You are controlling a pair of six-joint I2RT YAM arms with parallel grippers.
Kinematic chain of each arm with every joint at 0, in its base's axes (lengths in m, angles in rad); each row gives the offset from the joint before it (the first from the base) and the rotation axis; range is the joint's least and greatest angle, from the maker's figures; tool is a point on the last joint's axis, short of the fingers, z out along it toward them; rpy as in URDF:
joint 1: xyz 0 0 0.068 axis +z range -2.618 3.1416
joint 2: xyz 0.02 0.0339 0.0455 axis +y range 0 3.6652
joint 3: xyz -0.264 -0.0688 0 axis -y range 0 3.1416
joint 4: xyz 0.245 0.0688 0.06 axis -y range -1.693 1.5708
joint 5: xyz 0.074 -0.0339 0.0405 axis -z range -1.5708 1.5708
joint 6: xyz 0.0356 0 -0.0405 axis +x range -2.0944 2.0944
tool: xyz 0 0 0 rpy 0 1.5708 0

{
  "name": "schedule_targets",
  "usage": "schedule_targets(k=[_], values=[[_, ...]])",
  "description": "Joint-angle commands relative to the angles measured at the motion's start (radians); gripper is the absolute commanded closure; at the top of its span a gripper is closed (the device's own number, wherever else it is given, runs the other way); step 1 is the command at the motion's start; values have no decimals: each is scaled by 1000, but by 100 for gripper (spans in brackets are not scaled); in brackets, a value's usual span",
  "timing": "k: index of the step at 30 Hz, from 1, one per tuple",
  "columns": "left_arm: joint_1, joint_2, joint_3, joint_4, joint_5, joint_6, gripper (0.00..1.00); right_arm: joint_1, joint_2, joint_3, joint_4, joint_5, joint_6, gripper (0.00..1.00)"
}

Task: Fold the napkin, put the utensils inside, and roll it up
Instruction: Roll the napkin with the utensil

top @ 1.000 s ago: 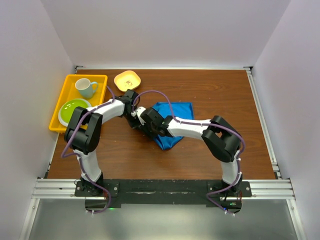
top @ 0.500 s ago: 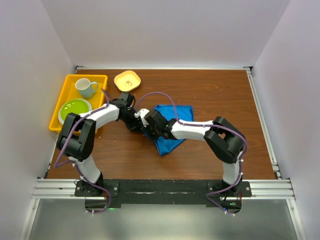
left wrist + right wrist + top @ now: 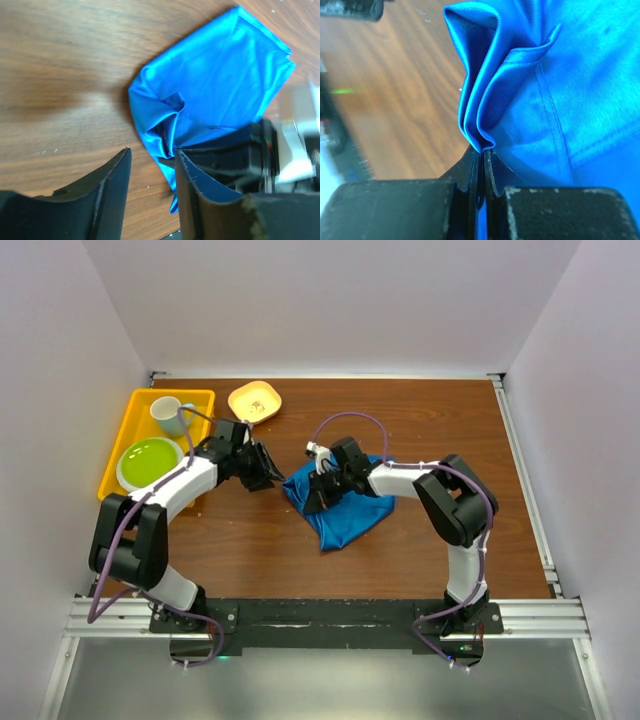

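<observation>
The royal-blue napkin point(image 3: 350, 512) lies rumpled in the middle of the table, its left edge lifted into a pleat. My right gripper point(image 3: 313, 495) is shut on that pleat; in the right wrist view its tips point(image 3: 482, 151) pinch the folded edge of the napkin point(image 3: 560, 90). My left gripper point(image 3: 263, 469) hangs a little left of the cloth, apart from it. Seen from the left wrist, it point(image 3: 152, 156) is open over bare wood, with the napkin point(image 3: 215, 80) just beyond its fingers point(image 3: 112, 185). The utensils are out of view.
A yellow tray point(image 3: 118, 440) at the far left holds a pale blue cup point(image 3: 172, 416) and a green plate point(image 3: 150, 460). A small yellow bowl point(image 3: 255, 400) sits behind the left gripper. White walls enclose the table on three sides.
My left gripper has opened and risen. My right gripper has shut on the napkin's left edge.
</observation>
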Motion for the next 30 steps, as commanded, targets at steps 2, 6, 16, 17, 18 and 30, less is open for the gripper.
schedule_targets(k=[2, 6, 16, 17, 18, 30], values=[[-7, 7, -64, 173, 138, 39, 57, -90, 153, -12, 19, -282, 114, 100], [-31, 19, -110, 287, 215, 1, 66, -148, 235, 11, 15, -383, 154, 100], [-39, 143, -180, 707, 373, -133, 90, -224, 358, 174, -235, -381, 96, 100], [-39, 171, -182, 726, 381, -142, 90, -224, 359, 180, -246, -378, 93, 100], [-39, 186, -182, 750, 392, -150, 92, -225, 364, 186, -255, -379, 93, 100], [-34, 384, -145, 872, 349, -181, 99, -224, 350, 264, -370, -356, 58, 100]])
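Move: The napkin's loose left corner lies about 6 cm right of the open left gripper, roughly 1 cm back and 7 cm below it; the yellow bowl is some 19 cm ahead and 4 cm left of that gripper. The right fingers already pinch the rolled edge: from them the loose corner is about 5 cm ahead and 4 cm left, and the flat part's middle lies some 10 cm to the right, 1 cm back. Bring the left gripper about 8 cm right and, mostly at the end, some 5 cm down onto the napkin's left corner, drawing back slightly before easing forward; tilt its fingers about 25 degrees to point more rightward and shut them on the cloth. Meanwhile keep the right pinch on the roll, swing those fingertips roughly 35 degrees back towards the base and draw the hand about 3 cm right and a little forward. ##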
